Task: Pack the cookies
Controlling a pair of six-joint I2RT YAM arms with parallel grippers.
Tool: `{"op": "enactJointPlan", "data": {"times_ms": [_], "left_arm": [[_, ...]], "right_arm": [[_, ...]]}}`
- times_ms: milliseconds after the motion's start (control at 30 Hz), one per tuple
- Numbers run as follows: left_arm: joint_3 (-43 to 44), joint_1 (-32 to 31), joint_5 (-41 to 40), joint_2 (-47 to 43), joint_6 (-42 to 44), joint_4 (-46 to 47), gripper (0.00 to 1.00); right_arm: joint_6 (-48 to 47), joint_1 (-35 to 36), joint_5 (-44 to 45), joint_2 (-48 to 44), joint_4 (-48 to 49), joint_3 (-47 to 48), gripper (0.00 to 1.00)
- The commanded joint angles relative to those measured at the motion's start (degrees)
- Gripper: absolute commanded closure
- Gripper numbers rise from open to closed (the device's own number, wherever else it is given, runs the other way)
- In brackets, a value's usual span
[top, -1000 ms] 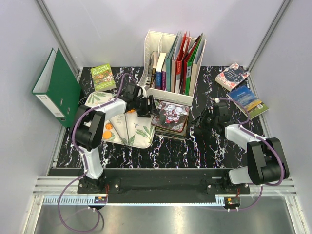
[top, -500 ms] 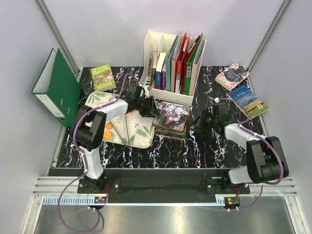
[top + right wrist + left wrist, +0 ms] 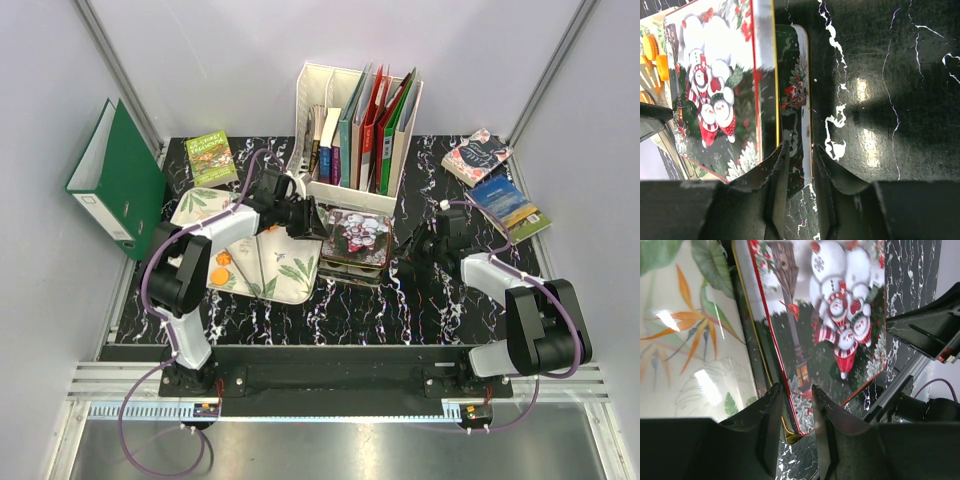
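Observation:
Orange cookies [image 3: 222,263] lie on the leaf-print tray [image 3: 280,275] at the left; several also show in the right wrist view [image 3: 655,55]. A snowman tin sits mid-table, its lid [image 3: 358,235] tilted up off the base. My left gripper [image 3: 318,228] is shut on the lid's red-rimmed left edge [image 3: 790,390], with the lid [image 3: 840,315] stretching away from its fingers. My right gripper [image 3: 400,252] is nearly closed against the outside of the tin base's right wall [image 3: 797,115]. The inside of the tin is hidden.
A white file rack [image 3: 360,125] full of books and folders stands right behind the tin. A green binder [image 3: 120,180] leans at the far left. One book [image 3: 212,158] lies at the back left, two more [image 3: 495,180] at the back right.
My left gripper rose slightly at the tin and closed on the lid's edge, and the lid now sits tilted. The right gripper narrowed against the tin's wall.

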Motion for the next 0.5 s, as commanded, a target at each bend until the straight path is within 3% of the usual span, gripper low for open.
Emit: {"op": "enactJointPlan", "data": {"times_ms": [0,133,167,467], "left_arm": [[-0.81,-0.71,2.45,-2.58,0.23,1.53,0.69],[-1.43,-0.71,2.19,-2.75,0.14,1.53,0.67],[-1.43,-0.71,1.92,-2.93,0.23,1.44,0.60],[-0.11,-0.36,-3.08,-7.49,1.11,-2.07,0.42]], "right_arm": [[-0.49,0.09,0.05,0.18,0.54,1.78,0.67],[-0.58,0.18,0.05,0.00,0.54,1.70,0.68],[-0.66,0.18,-0.04,0.00,0.54,1.70,0.67],[0.30,0.18,1.19,-3.95,0.19,2.57,0.67]]}}
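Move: The lid lies loose and askew on top of the tin, its middle some 7 cm to the right of the left hand, about 2 cm ahead and 2 cm lower. The tin's middle is roughly 6 cm to that hand's right, 3 cm back and 5 cm below; the leafy tray lies around 17 cm to its left, level with it and 8 cm down. From the right hand, the lid is about 9 cm left, 4 cm ahead and 1 cm higher. The lid's left edge, towards its near corner, is where the left hand works: it draws back about 1 cm along that edge, dipping half a centimetre and coming up again, while its fingers spread from about a third to half open. The tin's right side still has the right fingers close beside it; that hand stays put, its opening unchanged. ##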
